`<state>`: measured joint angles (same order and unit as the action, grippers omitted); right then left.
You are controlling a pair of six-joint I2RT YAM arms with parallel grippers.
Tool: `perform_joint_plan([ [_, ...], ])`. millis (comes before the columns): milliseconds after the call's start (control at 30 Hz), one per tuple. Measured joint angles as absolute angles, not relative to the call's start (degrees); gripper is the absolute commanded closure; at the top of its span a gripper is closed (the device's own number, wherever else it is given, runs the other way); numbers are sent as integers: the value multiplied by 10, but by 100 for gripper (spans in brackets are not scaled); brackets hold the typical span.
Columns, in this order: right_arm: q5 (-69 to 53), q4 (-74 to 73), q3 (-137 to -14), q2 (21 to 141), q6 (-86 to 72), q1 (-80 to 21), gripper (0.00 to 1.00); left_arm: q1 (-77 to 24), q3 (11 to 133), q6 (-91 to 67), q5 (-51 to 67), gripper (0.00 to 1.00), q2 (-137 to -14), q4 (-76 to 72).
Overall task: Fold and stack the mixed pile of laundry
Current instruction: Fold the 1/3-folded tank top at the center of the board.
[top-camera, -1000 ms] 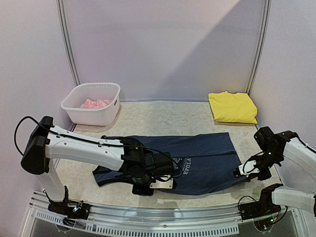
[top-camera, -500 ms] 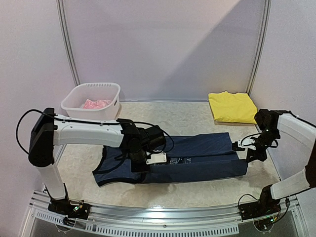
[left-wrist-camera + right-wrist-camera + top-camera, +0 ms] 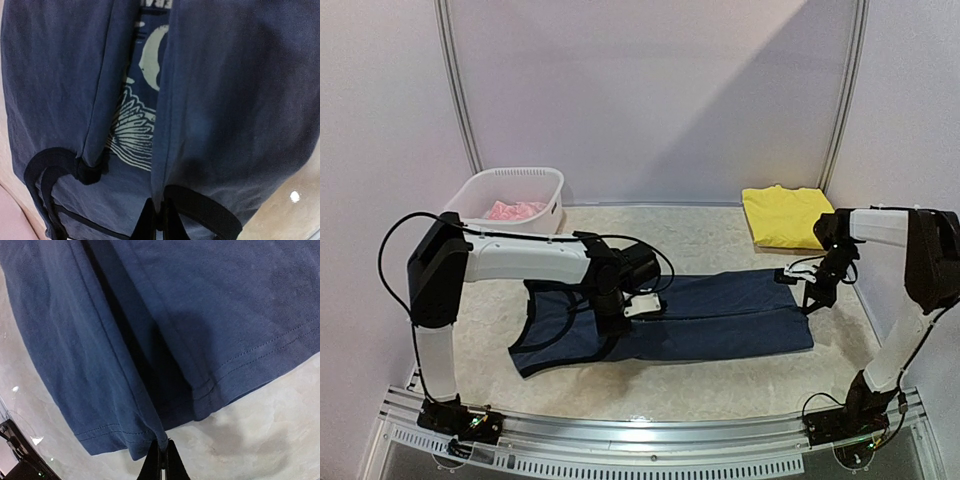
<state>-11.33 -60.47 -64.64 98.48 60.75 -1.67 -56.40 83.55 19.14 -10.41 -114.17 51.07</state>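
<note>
The navy tank top [image 3: 710, 318] lies spread across the table's middle, its near edge lifted and folded over toward the back. My left gripper [image 3: 620, 312] is shut on the fold near the armhole; the wrist view shows the fingers [image 3: 159, 225] pinching navy cloth [image 3: 225, 90] beside the white print [image 3: 132, 135]. My right gripper [image 3: 810, 290] is shut on the hem corner; its wrist view shows the hem [image 3: 115, 405] pinched at the fingertips [image 3: 162, 460]. The yellow garment [image 3: 790, 216] lies folded at the back right. The pink garment [image 3: 514, 210] sits in the basket.
The white slotted basket [image 3: 507, 232] stands at the back left. A metal rail [image 3: 650, 440] runs along the table's near edge. Walls enclose the table at the back and sides.
Both grippers have carried the tank top's near edge away from the front toward the back, folding the garment lengthwise into a narrower band.
</note>
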Motion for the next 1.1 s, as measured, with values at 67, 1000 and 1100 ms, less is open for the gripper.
perform_joint_plan([
  [67,-113,-600,-661,1012,598,-17,100,-558,839,185,-105,100,-1150,512],
  [1000,-88,-602,-758,1134,541,-17,99,-512,906,149,-97,100,-1215,538],
  [1100,-87,-605,-763,1138,537,-17,97,-509,906,148,-97,100,-1216,539],
])
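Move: The edge of the far third's fold is the target for the near edge that both hands hold: its left end lies about 7 cm ahead of the left hand, 5 cm to its right and 3 cm below. The fold's hem corner is roughly 4 cm ahead of the right hand, 2 cm left and 4 cm below. The white basket stands some 27 cm ahead and 24 cm left of the left hand; the yellow stack is about 22 cm ahead and 3 cm left of the right. Still pinching the near third's edge at its two ends, both hands carry it forward and down together over the tank top towards the far third's folded edge, about 4 cm forward with the left and 4.5 cm with the right, the right also sinking some 3.5 cm and the left about 2 cm. The sinking comes mainly in the first half, after which they ease on forward nearly level, the left turning about 10 degrees counter-clockwise and the right a little clockwise, with fingers kept shut on the cloth. ##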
